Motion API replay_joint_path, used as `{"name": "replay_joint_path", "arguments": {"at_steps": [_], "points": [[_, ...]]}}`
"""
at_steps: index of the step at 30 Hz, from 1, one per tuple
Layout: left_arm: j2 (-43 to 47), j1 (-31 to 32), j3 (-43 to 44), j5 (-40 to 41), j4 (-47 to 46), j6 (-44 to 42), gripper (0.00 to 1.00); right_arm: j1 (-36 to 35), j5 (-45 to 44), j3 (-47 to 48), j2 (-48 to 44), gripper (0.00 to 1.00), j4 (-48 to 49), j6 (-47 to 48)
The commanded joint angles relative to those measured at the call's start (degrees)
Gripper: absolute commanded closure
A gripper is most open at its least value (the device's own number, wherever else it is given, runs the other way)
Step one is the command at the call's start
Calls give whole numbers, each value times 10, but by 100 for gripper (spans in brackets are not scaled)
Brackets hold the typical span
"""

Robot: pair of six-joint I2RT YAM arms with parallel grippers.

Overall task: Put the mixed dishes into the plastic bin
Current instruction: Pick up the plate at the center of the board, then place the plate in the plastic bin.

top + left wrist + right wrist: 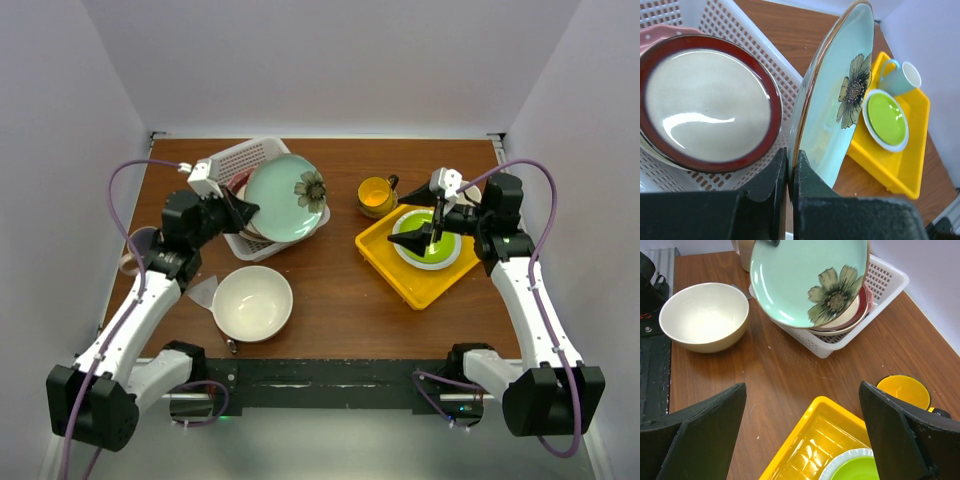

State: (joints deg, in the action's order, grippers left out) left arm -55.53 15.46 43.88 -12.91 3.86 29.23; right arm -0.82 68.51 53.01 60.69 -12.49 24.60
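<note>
My left gripper [790,165] is shut on the rim of a pale teal plate with a flower print [835,100], holding it on edge, tilted, over the right side of the white plastic bin [235,160]. Inside the bin lies a dark red-rimmed bowl [705,100] on top of other dishes. On the table stand a large cream bowl [252,303], a yellow mug [376,196] and a pinkish mug [135,250]. My right gripper [802,430] hangs wide open over the yellow tray [810,440], holding nothing.
The yellow tray [385,262] carries a lime-green white-rimmed plate [886,119] and a light blue cup [900,80]. The yellow mug sits just left of the tray's far corner. White walls close in the table on three sides.
</note>
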Motion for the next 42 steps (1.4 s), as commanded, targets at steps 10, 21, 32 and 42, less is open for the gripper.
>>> {"name": "replay_joint_path", "arguments": {"at_steps": [10,21,32,42], "points": [[-128,-149,59,-107,-189,123,100,2,5,-10,-7,2,34,-21],[-199,-155,65,-106,-186,108,100,3,5,-15,-1,2,42,-26],[-246,-173,76,-124,-185,103,100,2,7,-17,-2,2,46,-27],[-270,-177,80,-135,-182,98,100,3,7,-18,-3,2,46,-27]]}}
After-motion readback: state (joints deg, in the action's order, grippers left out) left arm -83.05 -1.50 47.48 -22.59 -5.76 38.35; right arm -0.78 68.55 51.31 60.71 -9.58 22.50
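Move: The left hand already holds the green flower plate by its rim, up in the air. The plates stacked in the plastic bin lie about 14 cm ahead of it, about level sideways and some 17 cm below. The cream bowl stands roughly 13 cm back and 3 cm left of this hand, the yellow cup about 15 cm ahead and 30 cm to its right. From the right hand the stack is about 19 cm ahead, 34 cm left and 22 cm down. Forward and to the left first, then mostly down and slowing, the left hand carries the held flower plate over and into the plastic bin, towards the stack, sinking about 10 cm in all. On the way the wrist tips fingers-down by nearly 20 degrees and swings some 10 degrees counter-clockwise; the fingers keep their pinch on the rim. ##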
